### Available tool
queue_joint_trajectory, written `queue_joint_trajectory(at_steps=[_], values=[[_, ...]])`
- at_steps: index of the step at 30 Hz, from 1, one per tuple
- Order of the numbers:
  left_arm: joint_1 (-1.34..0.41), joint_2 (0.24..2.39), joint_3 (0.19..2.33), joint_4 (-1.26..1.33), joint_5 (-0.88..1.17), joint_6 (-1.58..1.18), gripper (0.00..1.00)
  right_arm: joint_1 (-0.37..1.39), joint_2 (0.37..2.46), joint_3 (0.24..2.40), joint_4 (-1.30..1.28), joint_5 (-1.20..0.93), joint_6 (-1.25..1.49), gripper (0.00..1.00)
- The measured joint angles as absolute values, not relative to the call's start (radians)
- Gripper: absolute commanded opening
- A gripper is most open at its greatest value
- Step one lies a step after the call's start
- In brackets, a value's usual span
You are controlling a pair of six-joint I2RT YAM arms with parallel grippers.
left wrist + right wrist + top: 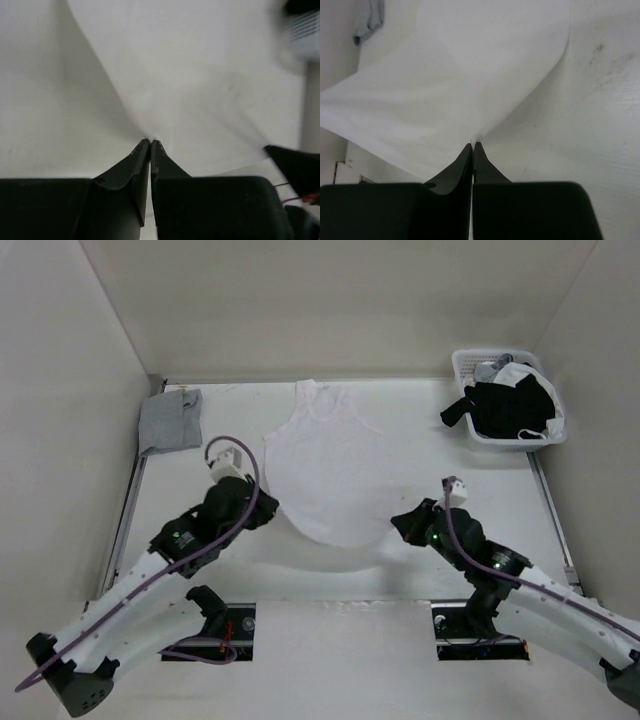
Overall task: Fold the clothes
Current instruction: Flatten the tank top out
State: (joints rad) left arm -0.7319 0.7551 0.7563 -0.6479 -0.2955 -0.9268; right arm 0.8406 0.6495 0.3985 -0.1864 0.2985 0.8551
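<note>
The clothes, a white sleeveless tank top (330,465), hang spread from my grippers with the straps at the far end and the hem toward the arms. My left gripper (275,512) is shut on the hem's left corner; in the left wrist view the fabric (190,80) fans out from the closed tips (150,141). My right gripper (397,523) is shut on the hem's right corner, and the cloth (450,85) stretches away from its closed tips (473,144). The hem between them curves and casts a shadow on the table.
A small grey folded garment (170,420) lies at the far left by the wall. A white basket (470,365) at the far right holds black and white garments (515,405). Walls enclose the table on three sides.
</note>
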Motion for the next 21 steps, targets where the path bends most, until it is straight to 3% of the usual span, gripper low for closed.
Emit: queue_joint_trajectory(at_steps=[7,16,21], values=[[-0.723,0.68,1.112,-0.55,-0.4,-0.785,0.02,0.988,0.515,0.854,-0.422,0.461,0.748,0.0],[-0.748,0.678,1.412,-0.472,-0.438,-0.655,0.03,1.396,0.612,1.389,-0.483,0.778,0.531,0.0],[-0.694,0.699,1.398,-0.319,-0.476,-0.606,0.03,1.335,0.744,1.488,-0.4,0.844,0.341,0.0]])
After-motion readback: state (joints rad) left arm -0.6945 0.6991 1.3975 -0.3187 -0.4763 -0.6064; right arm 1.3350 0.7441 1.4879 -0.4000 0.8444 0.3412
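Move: Both hands already grip the raised hem corners of the tank top, whose body still lies spread on the table. Its middle is about 15 cm ahead, 13 cm right and 17 cm below the left hand, and some 15 cm ahead, 15 cm left and 12 cm below the right. The folded grey cloth sits roughly 30 cm ahead and 29 cm left of the left hand; the laundry basket about 34 cm ahead and 33 cm right of the right hand. Both hands, keeping their grip, whip the hem up nearly 40 cm, easing apart as fingers tip up 35–50 degrees. ##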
